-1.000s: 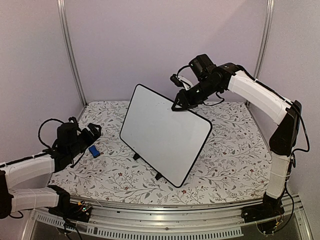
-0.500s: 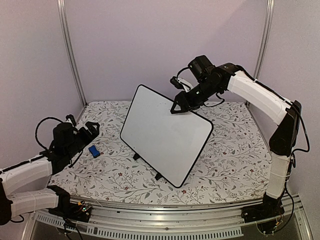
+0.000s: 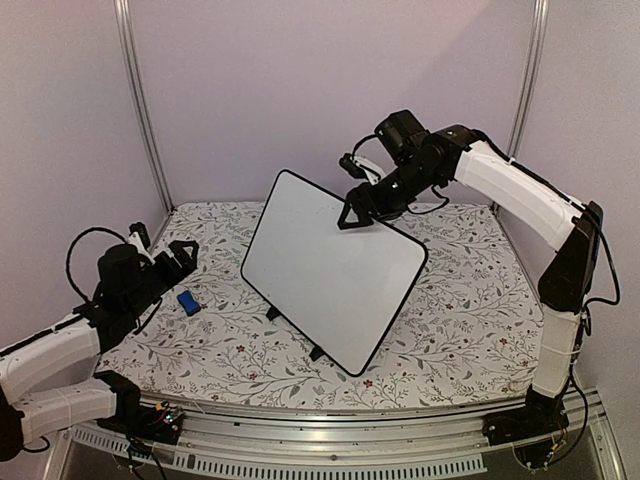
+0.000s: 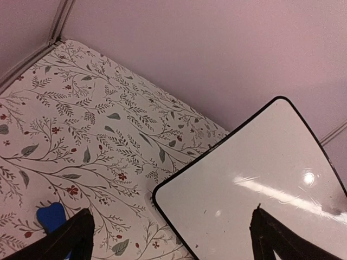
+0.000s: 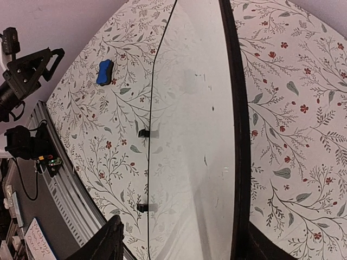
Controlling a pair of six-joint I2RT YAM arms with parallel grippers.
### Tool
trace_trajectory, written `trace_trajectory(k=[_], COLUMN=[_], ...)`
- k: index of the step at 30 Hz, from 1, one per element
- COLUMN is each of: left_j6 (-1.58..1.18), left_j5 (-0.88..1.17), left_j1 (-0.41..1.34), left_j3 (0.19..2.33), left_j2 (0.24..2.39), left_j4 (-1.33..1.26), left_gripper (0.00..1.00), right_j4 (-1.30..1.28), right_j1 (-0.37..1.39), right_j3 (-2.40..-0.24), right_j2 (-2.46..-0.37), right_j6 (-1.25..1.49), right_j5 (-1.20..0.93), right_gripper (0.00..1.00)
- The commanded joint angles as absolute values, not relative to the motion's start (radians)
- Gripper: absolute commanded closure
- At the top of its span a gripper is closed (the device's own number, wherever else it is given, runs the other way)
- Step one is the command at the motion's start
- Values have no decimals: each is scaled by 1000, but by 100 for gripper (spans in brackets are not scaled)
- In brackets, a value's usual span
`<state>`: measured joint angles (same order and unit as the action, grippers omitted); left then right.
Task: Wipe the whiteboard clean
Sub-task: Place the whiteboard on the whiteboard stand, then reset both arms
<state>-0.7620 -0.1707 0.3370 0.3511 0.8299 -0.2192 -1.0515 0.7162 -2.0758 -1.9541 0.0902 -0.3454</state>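
Note:
The whiteboard (image 3: 330, 272) stands tilted on its small black feet mid-table, its face showing only faint specks. My right gripper (image 3: 352, 214) is open astride the board's top edge. In the right wrist view the right gripper (image 5: 184, 250) has the black rim of the whiteboard (image 5: 190, 135) close to one finger and the other finger well off the face. My left gripper (image 3: 176, 258) hovers open at the left, well above the table near the blue eraser block (image 3: 188, 302). In the left wrist view the left gripper (image 4: 171, 244) frames the whiteboard (image 4: 260, 179) corner, and the eraser (image 4: 51, 215) lies low at the left.
A floral cloth (image 3: 460, 300) covers the table, with plain walls behind and to both sides. A metal rail (image 3: 350, 440) runs along the near edge. The eraser (image 5: 104, 72) lies left of the board on the cloth.
My right jaws have spread apart, letting go of the board's top edge. The left arm has risen a little. The board stays standing.

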Motion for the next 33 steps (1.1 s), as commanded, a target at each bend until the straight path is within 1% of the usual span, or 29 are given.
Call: trace_trajectory(k=[1,5,7,10,16,23,24,25,26,27,28,30,33], left_j6=[-677,-620,-577,-517,-432,-449,-486,-525,-547,-563,-577,-590,-583], left_j5=[-128,-97,-67,-63,-209,-277,-307,-344,-373,-424,-491,-610,-705], left_j1=[373,403,423,475,641,695,706,723,749,781,808,830,834], left_j3=[380,378,391,434,510,507,512,511,502,495,503,548,629], left_j2=[815,806,808,828,887,923,921,914,902,886,871,850,840], left_j4=[-234,-279,-297,-271,-213,-248,-235,-226,-234,-236,-214,-103,43], left_gripper=[0,0,0,0,0,0,0,0,0,0,0,0,0], right_j4=[-1037,-1033,-1005,-948,-892,-871,-865,-854,-840,-821,-801,-753,-678], right_j1=[730,730,730,720,678,670,670,670,671,674,676,676,676], right_j3=[-2117,-2116,-2085,-2018,-1926,-1888,-1893,-1899,-1903,-1905,-1905,-1882,-1795], right_j2=[-1883,-1856,-1831,-1769,-1686,-1666,-1666,-1663,-1658,-1647,-1636,-1604,-1565], right_j6=[89,87,83,82,99,100,101,106,108,101,95,83,69], right_j5=[-342,-307,-278,-257,-258,-261,-255,-266,-297,-330,-349,-335,-290], right_gripper=[32,27,24,21,20,19,18,15,11,4,1,1,1])
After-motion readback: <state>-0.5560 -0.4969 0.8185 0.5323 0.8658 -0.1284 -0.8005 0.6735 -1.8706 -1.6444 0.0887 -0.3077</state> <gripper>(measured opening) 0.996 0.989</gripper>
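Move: The right hand's open fingers straddle the whiteboard's upper edge; the board's middle is roughly 6 cm back, 5 cm left and 8 cm below them. About 22 cm below this hand are the two black stand feet, one some 6 cm back and 16 cm left, the other 14 cm back and 7 cm left. From the left hand, the board's middle is about 31 cm right, level ahead and 4 cm lower; the blue eraser lies 2 cm ahead, 2 cm left, 17 cm below. The right hand lifts up and away off the whiteboard's top edge, about 10 cm up with some 4 cm to the right, its fingers spreading from part-open to fully wide as the wrist tips its fingertips upward by 15 degrees or so. Meanwhile the empty left hand, fingers staying wide, swings about 10 cm right towards the whiteboard, rising some 6 cm and drawing back a little, its left side rolling up while it turns clockwise and then partly back, without reaching the board. ##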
